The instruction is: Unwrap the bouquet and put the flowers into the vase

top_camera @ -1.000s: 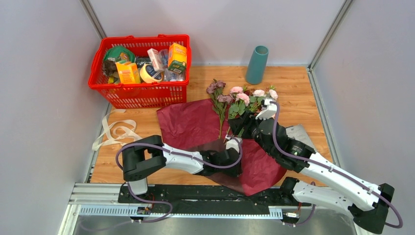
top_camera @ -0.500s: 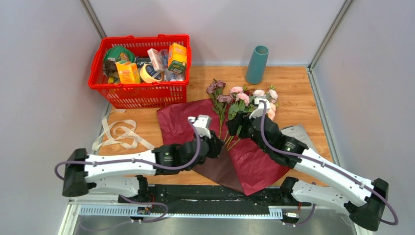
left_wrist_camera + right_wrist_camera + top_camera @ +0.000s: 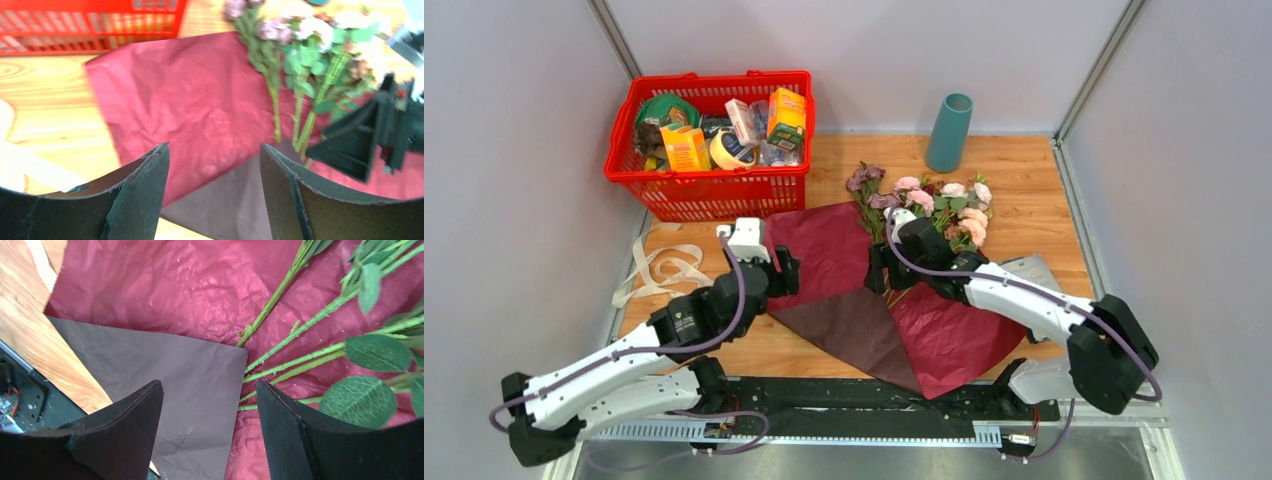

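Note:
The bouquet lies unwrapped. Its burgundy paper (image 3: 824,250) is spread flat, with a darker sheet (image 3: 165,370) on top. The flowers (image 3: 929,205), pink, cream and mauve, rest on the paper with their green stems (image 3: 292,360) pointing toward me. The teal vase (image 3: 949,132) stands upright at the back, apart from everything. My left gripper (image 3: 788,270) hovers open over the paper's left part (image 3: 200,100), holding nothing. My right gripper (image 3: 879,272) is open just above the stem ends, with the dark sheet's edge between its fingers (image 3: 295,440) and nothing gripped.
A red basket (image 3: 709,190) full of groceries stands at the back left. The cream ribbon (image 3: 664,265) lies loose on the wood left of the paper. A grey sheet (image 3: 1034,270) pokes out at the right. Grey walls close in both sides.
My left gripper has let go, opened wide and swung left, away from the stem ends. My right gripper has slid left and nearer, down to the stem ends, opening slightly.

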`<action>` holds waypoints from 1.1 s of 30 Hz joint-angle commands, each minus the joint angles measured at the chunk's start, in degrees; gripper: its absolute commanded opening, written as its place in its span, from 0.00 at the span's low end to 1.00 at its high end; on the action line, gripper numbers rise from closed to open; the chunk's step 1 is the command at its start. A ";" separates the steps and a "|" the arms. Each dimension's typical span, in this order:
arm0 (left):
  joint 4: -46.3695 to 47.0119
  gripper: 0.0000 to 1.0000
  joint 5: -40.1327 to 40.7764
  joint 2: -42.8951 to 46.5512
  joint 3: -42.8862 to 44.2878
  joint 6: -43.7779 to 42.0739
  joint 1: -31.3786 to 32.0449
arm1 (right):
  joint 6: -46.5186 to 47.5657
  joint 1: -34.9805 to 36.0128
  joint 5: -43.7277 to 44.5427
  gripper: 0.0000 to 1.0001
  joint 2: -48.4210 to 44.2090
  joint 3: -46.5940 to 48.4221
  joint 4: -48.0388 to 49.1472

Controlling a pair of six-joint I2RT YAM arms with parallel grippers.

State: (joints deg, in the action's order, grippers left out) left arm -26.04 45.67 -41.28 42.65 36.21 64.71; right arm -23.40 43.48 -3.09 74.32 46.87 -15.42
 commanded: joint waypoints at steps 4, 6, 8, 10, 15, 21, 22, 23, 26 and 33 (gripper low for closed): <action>-6.65 0.75 -16.49 1.47 0.23 -5.80 -18.12 | 6.52 -2.70 -12.62 0.72 8.90 1.55 6.01; -6.74 0.75 -19.29 -0.46 1.54 -6.93 -18.65 | 7.31 -2.79 -15.44 0.71 11.01 2.43 6.28; -9.19 0.75 -21.40 -3.54 3.91 -8.77 -19.44 | 7.40 -2.79 -17.55 0.70 12.77 2.87 6.28; -12.35 0.75 -22.38 -6.26 6.47 -10.45 -19.88 | 7.40 -2.79 -17.65 0.69 13.74 3.14 6.28; -16.59 0.76 -22.20 -6.11 7.63 -16.33 -20.67 | 7.84 -2.79 -16.16 0.69 15.32 3.22 6.37; -12.81 0.75 -21.59 -1.27 2.44 -17.05 -20.76 | 7.75 -2.88 -16.07 0.69 17.43 4.02 6.28; -13.15 0.75 -20.98 -1.18 2.52 -17.05 -20.76 | 7.84 -2.79 -15.72 0.69 17.52 3.93 6.19; -13.42 0.74 -19.93 -1.00 2.52 -16.78 -20.76 | 7.84 -2.88 -15.37 0.69 17.52 3.93 6.19; -13.51 0.74 -19.39 -0.73 2.35 -16.78 -20.76 | 8.10 -2.79 -14.93 0.70 17.78 4.10 6.19; -13.60 0.74 -18.60 -0.91 2.43 -16.69 -20.76 | 8.46 -2.79 -14.75 0.70 19.19 5.95 5.31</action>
State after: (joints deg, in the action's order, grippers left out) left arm -40.07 26.04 -42.52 45.23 20.62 44.18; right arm -16.12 40.73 -17.91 92.73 50.11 -11.53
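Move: The flower stem ends lie on the wrapper about 2 cm ahead of the right hand and 9 cm below it; the flower heads are roughly 19 cm farther out than the hand and 14 cm to its right, and the wrapper's dark fold lies some 7 cm back and 4 cm left. From the left hand the stem ends are about 22 cm right, 4 cm ahead and 21 below, while the wrapper's near-left corner is 4 cm left and 21 cm below. Lower the open right gripper about 7 cm towards the stem ends, easing slightly left, tipping it steeper and turning it counter-clockwise, and stop close beside them. Swing the open left gripper about 6 cm left, first also a little forward and then back, while dropping it nearly 5 cm towards the wrapper's near-left corner and rolling its left side up. ##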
